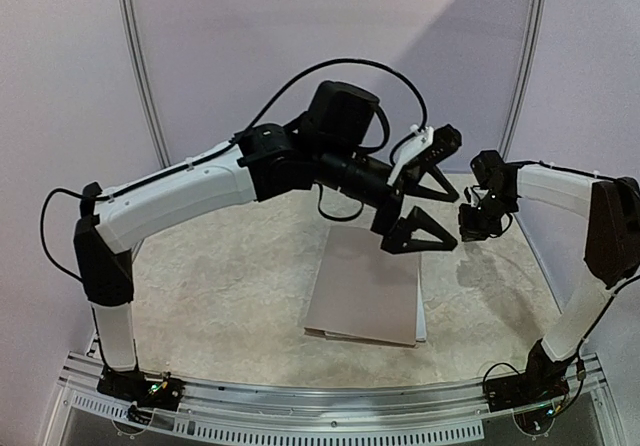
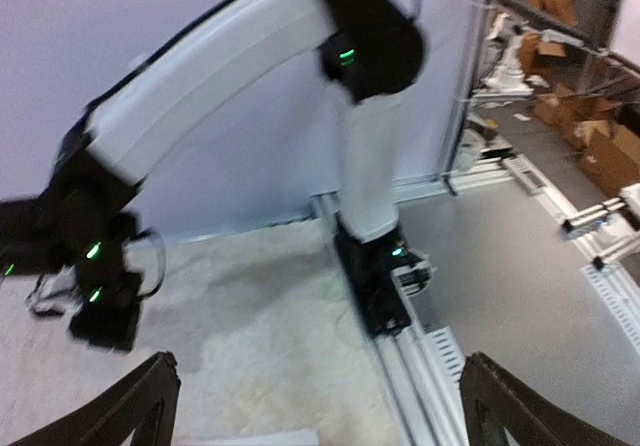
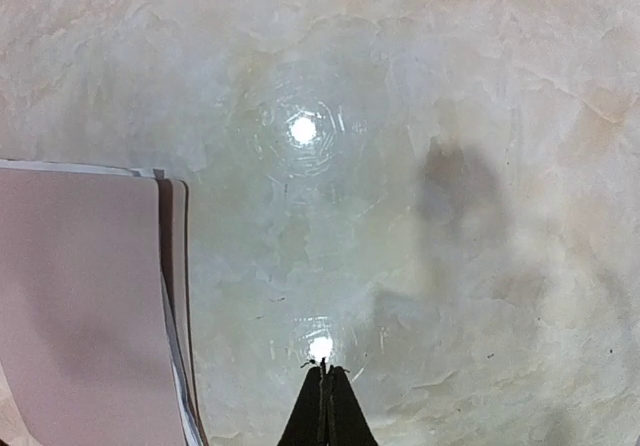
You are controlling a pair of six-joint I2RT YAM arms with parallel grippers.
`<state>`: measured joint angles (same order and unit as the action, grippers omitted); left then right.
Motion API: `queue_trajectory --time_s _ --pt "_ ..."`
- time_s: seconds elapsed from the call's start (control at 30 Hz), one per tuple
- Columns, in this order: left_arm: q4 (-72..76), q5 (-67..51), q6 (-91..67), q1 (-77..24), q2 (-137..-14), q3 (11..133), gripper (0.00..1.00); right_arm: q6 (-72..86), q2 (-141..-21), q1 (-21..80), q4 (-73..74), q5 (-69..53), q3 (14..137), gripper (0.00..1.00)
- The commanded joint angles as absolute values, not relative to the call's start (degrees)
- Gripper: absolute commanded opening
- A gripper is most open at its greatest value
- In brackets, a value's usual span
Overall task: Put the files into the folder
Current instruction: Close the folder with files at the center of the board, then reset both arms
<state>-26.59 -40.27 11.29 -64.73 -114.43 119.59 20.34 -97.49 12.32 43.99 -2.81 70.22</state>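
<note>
The tan-brown folder lies shut and flat in the middle of the table. Thin white edges of the files peek out along its right side. My left gripper hangs in the air above the folder's far right corner, open wide with nothing between its fingers. To its right, my right gripper is shut and empty, also off the table. The right wrist view shows the folder at the left with sheet edges of the files under its cover, and the right gripper over bare table beside them.
The left wrist view looks sideways past its fingers at the right arm and that arm's base on the rail. The straight metal rail borders the table's near edge. White walls stand behind.
</note>
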Motion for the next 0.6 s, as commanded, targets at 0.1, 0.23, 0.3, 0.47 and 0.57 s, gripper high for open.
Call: queue_trajectory --time_s 0.1,0.23,0.3,0.47,0.57 --pt "-24.95 -19.48 10.32 -48.06 -104.22 94.70 0.99 16.89 -85.83 12.55 40.53 -0.34 62.59 0.08" --pt "-13.30 -12.84 11.86 -38.18 -92.87 74.07 1.00 16.34 -78.30 12.56 32.89 -0.35 53.94 0.23" --pt "-9.32 -10.56 13.26 -34.02 -87.12 63.89 0.99 16.03 -74.52 12.57 28.52 -0.45 49.72 0.35" --pt "-3.32 -8.93 14.43 -22.68 -74.35 46.48 0.99 18.10 -63.80 12.58 16.58 -0.35 35.65 0.68" --pt "-1.07 -11.52 16.62 -14.93 -69.54 39.85 1.00 19.74 -58.17 12.57 9.99 2.41 27.78 0.78"
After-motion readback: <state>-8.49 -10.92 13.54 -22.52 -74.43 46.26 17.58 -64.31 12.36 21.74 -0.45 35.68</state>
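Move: The closed folder lies roughly 14 cm ahead, 11 cm to the left and 36 cm below the left hand. From the right hand its middle is about 9 cm back, 21 cm to the left and 8 cm below. A strip of files sticks out of its right side, some 16 cm back, 9 cm to the left and 8 cm below the right hand. The folder, already shut, is left untouched as both arms withdraw. High above it, the open left hand swings left across it by nearly 40 cm, also going forward and sinking about 20 cm, while turning counter-clockwise. The right hand rises slightly, then draws back and eases down, its fingertips tilting forward and up and its shut fingers opening wide. ##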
